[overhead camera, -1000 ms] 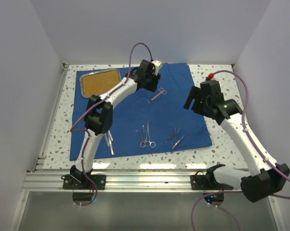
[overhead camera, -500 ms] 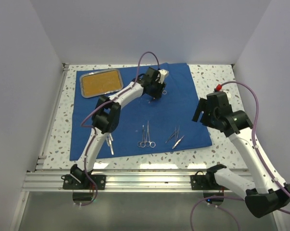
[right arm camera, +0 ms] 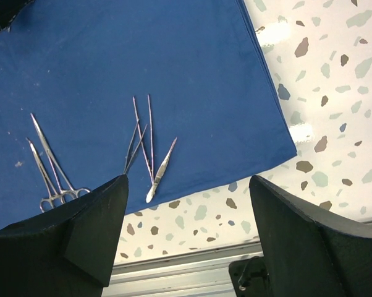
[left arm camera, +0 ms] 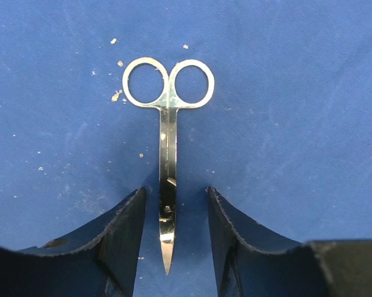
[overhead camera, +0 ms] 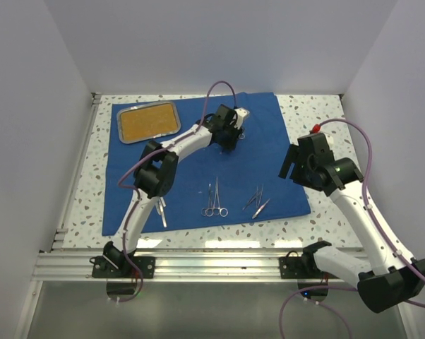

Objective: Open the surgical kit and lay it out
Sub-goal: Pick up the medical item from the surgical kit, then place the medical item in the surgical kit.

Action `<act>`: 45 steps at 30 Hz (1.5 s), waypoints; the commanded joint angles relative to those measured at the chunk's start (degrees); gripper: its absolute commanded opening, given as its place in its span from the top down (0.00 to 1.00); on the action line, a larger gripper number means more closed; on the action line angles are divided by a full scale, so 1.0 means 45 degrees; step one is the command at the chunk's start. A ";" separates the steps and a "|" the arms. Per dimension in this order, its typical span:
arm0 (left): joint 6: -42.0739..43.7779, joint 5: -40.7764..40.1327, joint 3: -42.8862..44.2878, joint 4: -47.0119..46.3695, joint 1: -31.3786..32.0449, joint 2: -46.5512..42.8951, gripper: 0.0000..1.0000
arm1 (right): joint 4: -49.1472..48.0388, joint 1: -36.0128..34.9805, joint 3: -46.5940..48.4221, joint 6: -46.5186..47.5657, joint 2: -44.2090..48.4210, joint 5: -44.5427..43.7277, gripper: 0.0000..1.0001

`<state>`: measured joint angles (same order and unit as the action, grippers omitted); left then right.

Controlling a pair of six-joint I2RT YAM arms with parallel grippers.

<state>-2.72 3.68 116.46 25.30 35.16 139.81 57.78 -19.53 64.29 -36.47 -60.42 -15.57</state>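
Observation:
The royal-blue cloth wrap (overhead camera: 269,120) lies spread flat on the table. The steel tray (overhead camera: 147,121) with its orange-brown inside sits on the cloth's far left corner. Silvery scissors (left arm camera: 168,154) lie on the cloth, rings away from the camera. My left gripper (left arm camera: 173,235) is open and low over them, its fingers (left arm camera: 121,241) either side of the blade tip without touching. It shows in the top view (overhead camera: 230,138). My right gripper (right arm camera: 189,235) is open and empty, above the cloth's right edge (overhead camera: 291,161). Ring-handled clamps (overhead camera: 214,200) and tweezers (overhead camera: 257,200) lie near the cloth's front.
Another thin silvery instrument (overhead camera: 161,210) lies beside the left arm's lower link. The clamps (right arm camera: 50,167) and tweezers (right arm camera: 146,145) show in the right wrist view. Bare speckled table (overhead camera: 325,120) lies right of the cloth. White walls stand close on three sides; an aluminium rail (overhead camera: 212,265) runs along the front.
My left gripper has swung right and come down over the scissors. My right arm has drawn back to the right and toward the front.

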 commanded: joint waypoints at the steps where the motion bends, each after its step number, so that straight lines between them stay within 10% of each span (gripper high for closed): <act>1: 0.0214 -0.0779 0.0075 0.0452 -0.0273 -0.0210 0.52 | -0.0359 0.0004 -0.0049 -0.0333 -0.0049 -0.0074 0.17; 17: 0.0254 -0.0135 -0.1271 0.0999 -0.0352 -0.0130 0.99 | -0.0301 0.0004 0.0166 -0.0275 -0.0206 -0.0114 0.17; 33: -0.1583 0.1739 0.0759 0.2384 0.0215 -0.2180 1.00 | -0.1060 0.0023 0.1785 0.2202 -0.1005 -0.0778 0.16; 45: -0.1525 0.5605 -0.2534 0.3635 0.0545 -0.6006 1.00 | -0.3036 -0.2236 0.2881 0.8018 -0.1280 0.1508 0.12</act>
<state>-8.99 20.36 110.04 38.41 36.51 117.19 47.07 -24.75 75.31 -11.29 -66.87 -13.08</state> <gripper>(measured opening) 0.034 0.879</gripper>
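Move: Just under the left hand's half-open fingers lie the scissors on the blue cloth, their middle about 3 cm ahead, 2 cm right and 1 cm lower, rings pointing forward-right and blades between the fingertips. The straight clamps are some 20 cm back and 4 cm left, the crossed tweezers 19 cm back and 9 cm right, all near cloth level. From the right hand the scissors lie roughly 27 cm ahead, 20 cm left and 18 cm below. Shifting some 1.5 cm to the left, slightly forward, to centre on the blades, the left hand shuts its fingers and pinches them, then lifts, slowly at first and then fast, about 15 cm up and 9 cm back, tilting some 15 degrees. Late on, the open right hand rises and reaches forward about 6 cm each, then a little left, turning counter-clockwise towards the scissors. ##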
